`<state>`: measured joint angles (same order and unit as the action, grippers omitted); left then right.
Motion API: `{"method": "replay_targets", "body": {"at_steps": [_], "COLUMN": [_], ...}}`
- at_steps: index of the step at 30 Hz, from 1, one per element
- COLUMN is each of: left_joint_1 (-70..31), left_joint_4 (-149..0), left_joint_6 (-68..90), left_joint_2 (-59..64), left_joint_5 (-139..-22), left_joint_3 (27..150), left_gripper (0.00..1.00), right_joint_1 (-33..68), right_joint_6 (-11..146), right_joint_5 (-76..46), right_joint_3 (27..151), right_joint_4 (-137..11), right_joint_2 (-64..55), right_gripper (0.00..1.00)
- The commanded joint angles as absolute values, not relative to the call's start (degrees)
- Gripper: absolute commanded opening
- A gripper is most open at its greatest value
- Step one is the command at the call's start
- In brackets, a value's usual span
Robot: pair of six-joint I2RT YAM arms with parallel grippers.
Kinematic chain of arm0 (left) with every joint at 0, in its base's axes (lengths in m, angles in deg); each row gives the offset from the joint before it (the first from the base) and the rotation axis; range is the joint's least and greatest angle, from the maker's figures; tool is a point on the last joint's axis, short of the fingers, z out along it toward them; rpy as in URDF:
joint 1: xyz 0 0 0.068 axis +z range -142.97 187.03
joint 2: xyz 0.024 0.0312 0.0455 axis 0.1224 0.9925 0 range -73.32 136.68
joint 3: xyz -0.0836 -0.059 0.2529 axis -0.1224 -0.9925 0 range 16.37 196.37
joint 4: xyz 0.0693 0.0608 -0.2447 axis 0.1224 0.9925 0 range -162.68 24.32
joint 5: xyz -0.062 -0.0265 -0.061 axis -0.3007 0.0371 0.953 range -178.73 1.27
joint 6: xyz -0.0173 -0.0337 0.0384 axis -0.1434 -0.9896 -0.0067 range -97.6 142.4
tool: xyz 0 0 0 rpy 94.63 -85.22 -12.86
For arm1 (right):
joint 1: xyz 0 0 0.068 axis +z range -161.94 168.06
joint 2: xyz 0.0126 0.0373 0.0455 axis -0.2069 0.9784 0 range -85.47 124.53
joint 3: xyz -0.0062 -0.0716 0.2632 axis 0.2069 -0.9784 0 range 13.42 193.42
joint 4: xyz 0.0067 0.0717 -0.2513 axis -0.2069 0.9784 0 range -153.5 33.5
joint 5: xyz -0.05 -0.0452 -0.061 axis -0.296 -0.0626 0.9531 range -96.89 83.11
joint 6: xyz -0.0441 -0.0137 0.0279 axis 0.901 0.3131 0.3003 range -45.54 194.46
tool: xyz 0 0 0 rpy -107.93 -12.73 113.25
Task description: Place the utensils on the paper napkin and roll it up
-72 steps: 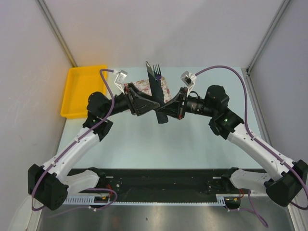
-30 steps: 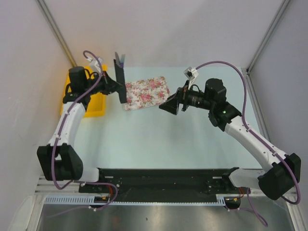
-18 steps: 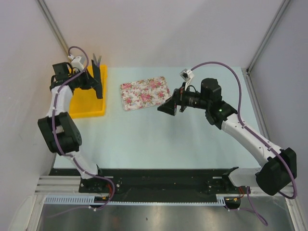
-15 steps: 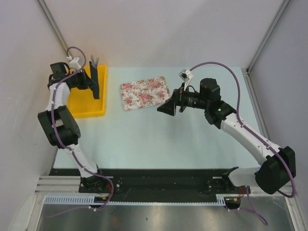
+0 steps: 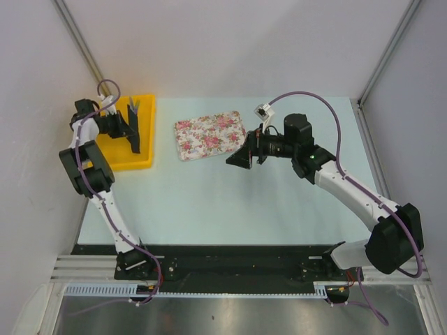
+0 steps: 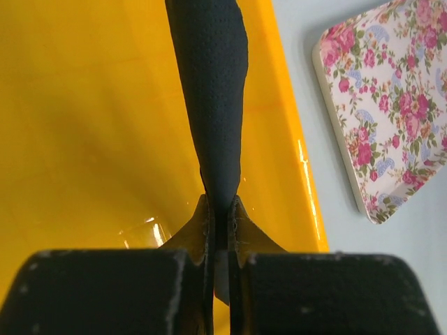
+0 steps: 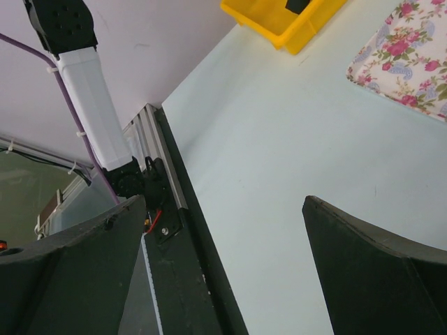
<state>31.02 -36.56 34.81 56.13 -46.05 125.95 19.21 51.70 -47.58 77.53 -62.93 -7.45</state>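
The paper napkin is a black roll standing nearly upright over the yellow bin. Silvery tips of the utensils poke out of its far end; the rest of them is hidden inside. My left gripper is shut on the roll's lower part. In the left wrist view the roll runs up from between the closed fingertips, above the bin's floor. My right gripper hangs open above the table, beside the floral tray's near right corner, with nothing between its fingers.
The floral tray lies empty at the table's back middle, right of the yellow bin. White walls close in on the left and back. The black rail at the table's front edge and the left arm's base link show in the right wrist view.
The left arm has swung the rolled napkin from beside the floral tray leftward to over the yellow bin, then lowered it. The right gripper let go and stays open, drifting slightly left.
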Motion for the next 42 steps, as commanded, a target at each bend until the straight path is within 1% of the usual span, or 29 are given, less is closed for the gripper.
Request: {"method": "replay_targets", "body": {"at_steps": [1,11,20,25,29,34,37,38,42], "left_joint_1": [30.85,30.59,30.24,29.97,29.8,29.62,29.18,29.18,28.74], "left_joint_4": [-33.92,-31.02,-33.03,-34.09,-34.18,-33.56,-33.39,-33.22,-34.44], "left_joint_6": [33.39,32.16,26.98,25.74,25.65,25.48,25.3,25.48,26.09], "left_joint_2": [59.48,62.3,64.05,64.84,65.98,67.66,67.92,67.84,65.47], "left_joint_5": [-41.97,-40.39,-36.44,-36.87,-38.36,-38.8,-40.46,-41.0,-44.16], "left_joint_3": [130.18,129.13,127.38,126.76,126.14,126.67,127.37,127.63,125.97], "left_gripper": [0.0,0.0,0.0,0.0,0.09,0.13,0.17,0.23,0.34], "right_joint_1": [19.35,19.43,19.43,19.35,19.26,19.17,19.08,19.0,19.08], "right_joint_6": [52.57,52.4,52.75,52.75,52.58,52.4,52.4,52.4,52.22], "right_joint_5": [-48.64,-48.81,-48.55,-48.55,-48.72,-48.73,-48.81,-48.81,-48.81], "right_joint_3": [78.9,77.67,77.23,76.96,76.96,76.79,76.87,76.87,77.05], "right_joint_4": [-63.77,-64.47,-64.3,-64.47,-64.56,-64.47,-64.56,-64.56,-64.65], "right_joint_2": [-7.34,-7.07,-7.16,-7.25,-7.16,-6.98,-6.98,-6.98,-6.98], "right_gripper": [1.0,1.0,0.99,1.0,1.0,0.99,0.99,0.99,0.99]}}
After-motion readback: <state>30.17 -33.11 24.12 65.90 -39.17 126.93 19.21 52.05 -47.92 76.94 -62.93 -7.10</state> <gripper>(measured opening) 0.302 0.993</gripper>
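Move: My left hand keeps the rolled napkin pinched above the yellow tray. The tray's floor is some 7 cm below, and its middle lies about 8 cm to my left and 2 cm ahead; the flowered plate stands about 34 cm to my right, roughly level with me. From my idle right hand the tray is about 25 cm ahead, 52 cm to its left and 26 cm lower. I take my left hand quickly down about 4 cm into the tray with the roll, then ease right towards the side wall nearest the plate while sinking a little more, about 6 cm down and 4 cm right in all. My wrist tilts some 20 degrees as the roll is laid down, and near the bottom my fingers begin to open around it. ##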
